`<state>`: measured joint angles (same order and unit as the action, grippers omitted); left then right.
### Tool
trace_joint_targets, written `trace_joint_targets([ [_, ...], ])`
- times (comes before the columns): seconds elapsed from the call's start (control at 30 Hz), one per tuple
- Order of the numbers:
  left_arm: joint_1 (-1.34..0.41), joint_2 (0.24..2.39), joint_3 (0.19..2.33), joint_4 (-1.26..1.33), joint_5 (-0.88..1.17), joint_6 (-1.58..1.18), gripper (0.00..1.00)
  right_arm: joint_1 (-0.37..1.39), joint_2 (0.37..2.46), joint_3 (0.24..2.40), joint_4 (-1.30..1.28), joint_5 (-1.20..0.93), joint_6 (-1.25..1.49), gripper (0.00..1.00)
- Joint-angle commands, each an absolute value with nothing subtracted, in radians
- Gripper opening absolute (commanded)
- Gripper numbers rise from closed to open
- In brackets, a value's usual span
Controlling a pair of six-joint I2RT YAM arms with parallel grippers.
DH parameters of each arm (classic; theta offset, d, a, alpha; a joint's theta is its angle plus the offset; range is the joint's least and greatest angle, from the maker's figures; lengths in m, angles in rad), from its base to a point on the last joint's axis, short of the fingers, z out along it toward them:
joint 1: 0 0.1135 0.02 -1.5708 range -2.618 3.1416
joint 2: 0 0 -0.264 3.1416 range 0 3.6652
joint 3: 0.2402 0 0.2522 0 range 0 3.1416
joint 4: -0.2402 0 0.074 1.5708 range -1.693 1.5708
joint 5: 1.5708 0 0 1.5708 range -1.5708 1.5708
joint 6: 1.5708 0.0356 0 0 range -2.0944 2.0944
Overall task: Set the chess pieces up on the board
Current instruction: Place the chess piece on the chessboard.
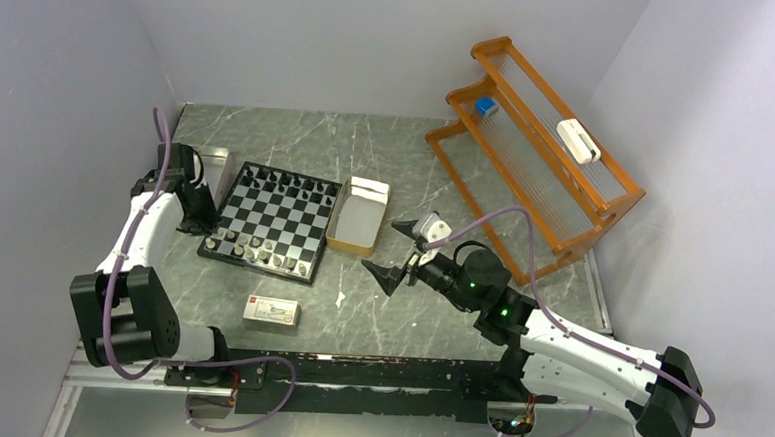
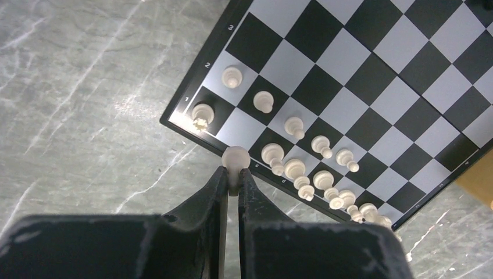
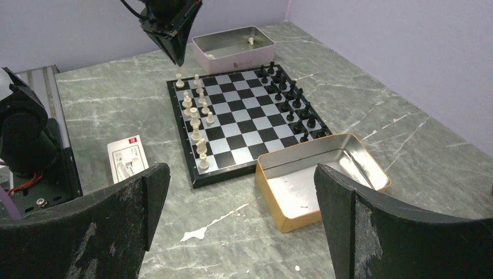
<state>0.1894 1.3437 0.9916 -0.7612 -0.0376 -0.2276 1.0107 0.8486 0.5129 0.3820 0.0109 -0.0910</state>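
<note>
The board (image 1: 283,218) lies left of centre, with black chess pieces (image 1: 285,183) along its far rows and pale ones (image 1: 257,252) along its near rows. In the left wrist view several pale pieces (image 2: 295,124) stand near the board's (image 2: 372,75) corner. My left gripper (image 2: 233,174) is shut on one pale piece (image 2: 236,158), whose round end pokes out past the fingertips over the board's rim. That gripper (image 1: 208,224) hovers at the board's near-left corner. My right gripper (image 1: 394,251) stands wide open to the right of the tan box, nothing between its fingers (image 3: 145,192).
An open tan box (image 1: 357,217) sits against the board's right side. A shallow metal tin (image 3: 232,43) holding two pale pieces lies left of the board. A white-and-red carton (image 1: 270,313) is in front of the board. An orange rack (image 1: 537,156) stands at back right.
</note>
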Motion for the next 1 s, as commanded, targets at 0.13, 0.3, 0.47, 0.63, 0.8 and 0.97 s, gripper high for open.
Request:
trace_joint_targets([
  [0.13,0.196,1.402,0.968,-0.706,0.037,-0.245,0.11,1.008,0.835,0.517,0.388,0.004,-0.093,1.00],
  [0.3,0.196,1.440,0.947,-0.685,0.041,-0.264,0.11,1.009,0.833,0.515,0.384,0.004,-0.089,1.00],
  [0.47,0.196,1.470,0.929,-0.671,0.046,-0.279,0.11,1.008,0.833,0.516,0.383,0.005,-0.094,1.00],
  [0.63,0.196,1.473,0.929,-0.668,0.020,-0.277,0.11,1.008,0.832,0.527,0.370,0.003,-0.107,1.00],
  [0.8,0.196,1.448,0.918,-0.638,0.003,-0.259,0.10,1.008,0.822,0.519,0.373,0.005,-0.112,1.00],
  [0.97,0.196,1.468,0.907,-0.630,0.002,-0.261,0.12,1.009,0.814,0.507,0.381,0.005,-0.093,1.00],
])
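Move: Over the board's near left corner, the left hand holds a white chess piece. Its empty square between the corner rook and the next back-row piece lies about 8 cm below and 1 cm right. The corner rook stands 1 cm ahead and 2 cm left, the back-row piece 1 cm back and 4 cm right, the pawn beyond the square 3 cm ahead and 2 cm right. From the right hand the square is about 46 cm left, 9 cm ahead and 24 cm below. Lowering the held white piece almost straight down, about 5 cm, the left hand takes it base first towards the empty back-row square beside the corner rook, easing roughly 1 cm right on the way. The wrist tips some 5 degrees so the fingers point more steeply down, then the hand stops and the fingers keep their hold. ##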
